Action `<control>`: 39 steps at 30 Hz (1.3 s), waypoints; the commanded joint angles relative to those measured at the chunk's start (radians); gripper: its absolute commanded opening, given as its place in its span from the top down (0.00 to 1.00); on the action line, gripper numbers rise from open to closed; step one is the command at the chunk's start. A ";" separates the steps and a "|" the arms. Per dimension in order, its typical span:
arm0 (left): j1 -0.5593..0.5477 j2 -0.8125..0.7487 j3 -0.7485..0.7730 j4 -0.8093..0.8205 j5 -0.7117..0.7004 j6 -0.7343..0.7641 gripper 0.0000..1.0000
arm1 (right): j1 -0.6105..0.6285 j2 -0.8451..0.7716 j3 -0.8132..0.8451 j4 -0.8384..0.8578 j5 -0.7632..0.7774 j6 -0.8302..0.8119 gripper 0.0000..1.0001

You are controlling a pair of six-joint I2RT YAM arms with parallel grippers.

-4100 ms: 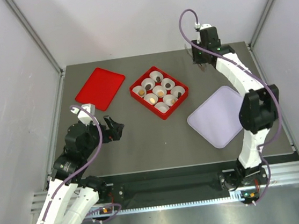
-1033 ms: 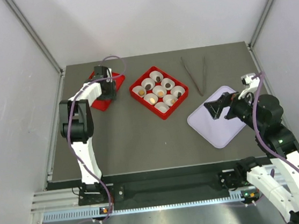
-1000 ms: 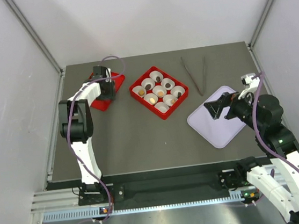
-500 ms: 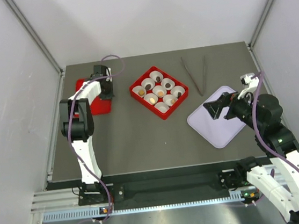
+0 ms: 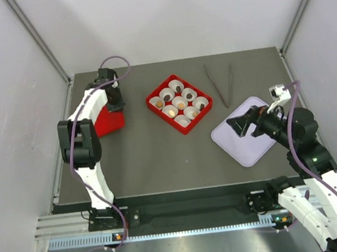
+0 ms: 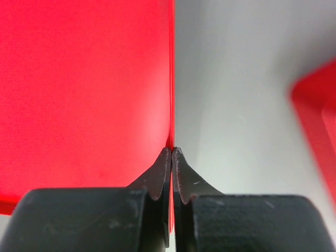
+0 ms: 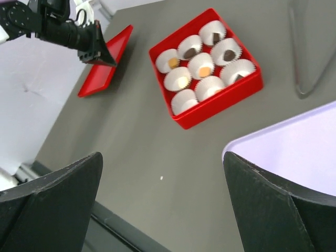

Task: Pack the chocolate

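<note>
The chocolate lies as small dark and tan pieces (image 5: 181, 105) (image 7: 204, 71) in white paper cups inside a red square box (image 5: 166, 118) (image 7: 220, 107) at mid-table. My left gripper (image 5: 115, 104) (image 6: 171, 150) is shut on the thin edge of a flat red lid (image 5: 103, 122) (image 6: 84, 94), which hangs tilted with its low side toward the table's left. My right gripper (image 5: 243, 126) (image 7: 161, 157) hovers open and empty over the far-left part of a lilac tray (image 5: 244, 146) (image 7: 294, 139), well apart from the box.
Dark tweezers (image 5: 222, 84) lie on the table behind the lilac tray, right of the red box. Metal frame posts and white walls close in the table on the left, right and back.
My left gripper closed on the red lid's edge and raised it, tilting the lid up and shifting it left. The right arm rose and drew back, opening.
</note>
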 commanded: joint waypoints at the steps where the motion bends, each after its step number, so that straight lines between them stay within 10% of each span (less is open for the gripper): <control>1: 0.002 -0.153 0.047 -0.039 0.087 -0.098 1.00 | 0.007 0.017 -0.005 0.111 -0.085 0.043 0.03; 12: 0.002 -0.498 0.053 0.048 0.308 -0.308 1.00 | 0.044 0.138 -0.074 0.508 -0.138 0.367 0.04; 21: -0.035 -0.747 -0.321 0.847 0.647 -0.830 1.00 | 0.183 0.333 -0.180 1.030 -0.026 0.717 0.01; 33: -0.262 -0.698 -0.364 1.418 0.526 -0.971 1.00 | 0.336 0.819 -0.125 1.798 0.163 1.232 0.00; 39: -0.329 -0.630 -0.341 1.576 0.506 -0.973 1.00 | 0.340 0.919 -0.089 1.884 0.213 1.408 0.00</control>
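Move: The left hand already holds the red lid by its right-hand edge. The red box of filled cups lies about 24 cm to its right, level with it and some 5 cm lower. From the open right hand, the lid's middle lies some 48 cm left, 24 cm ahead and 22 cm down; the box is about 18 cm left, 25 cm ahead and 25 cm down. The tongs lie straight ahead of that hand, about 31 cm out and 27 cm below. Keeping its pinch on the lid's edge, the left hand swings it high, climbing about 40 cm while carrying it some 20 cm right to the box's side and drawing back a little, the wrist turning over so the fingers come to point right. The wide-open right hand moves left and forward towards the box, well above the table, rolling some 70 degrees to tip its fingers up towards the lid. ##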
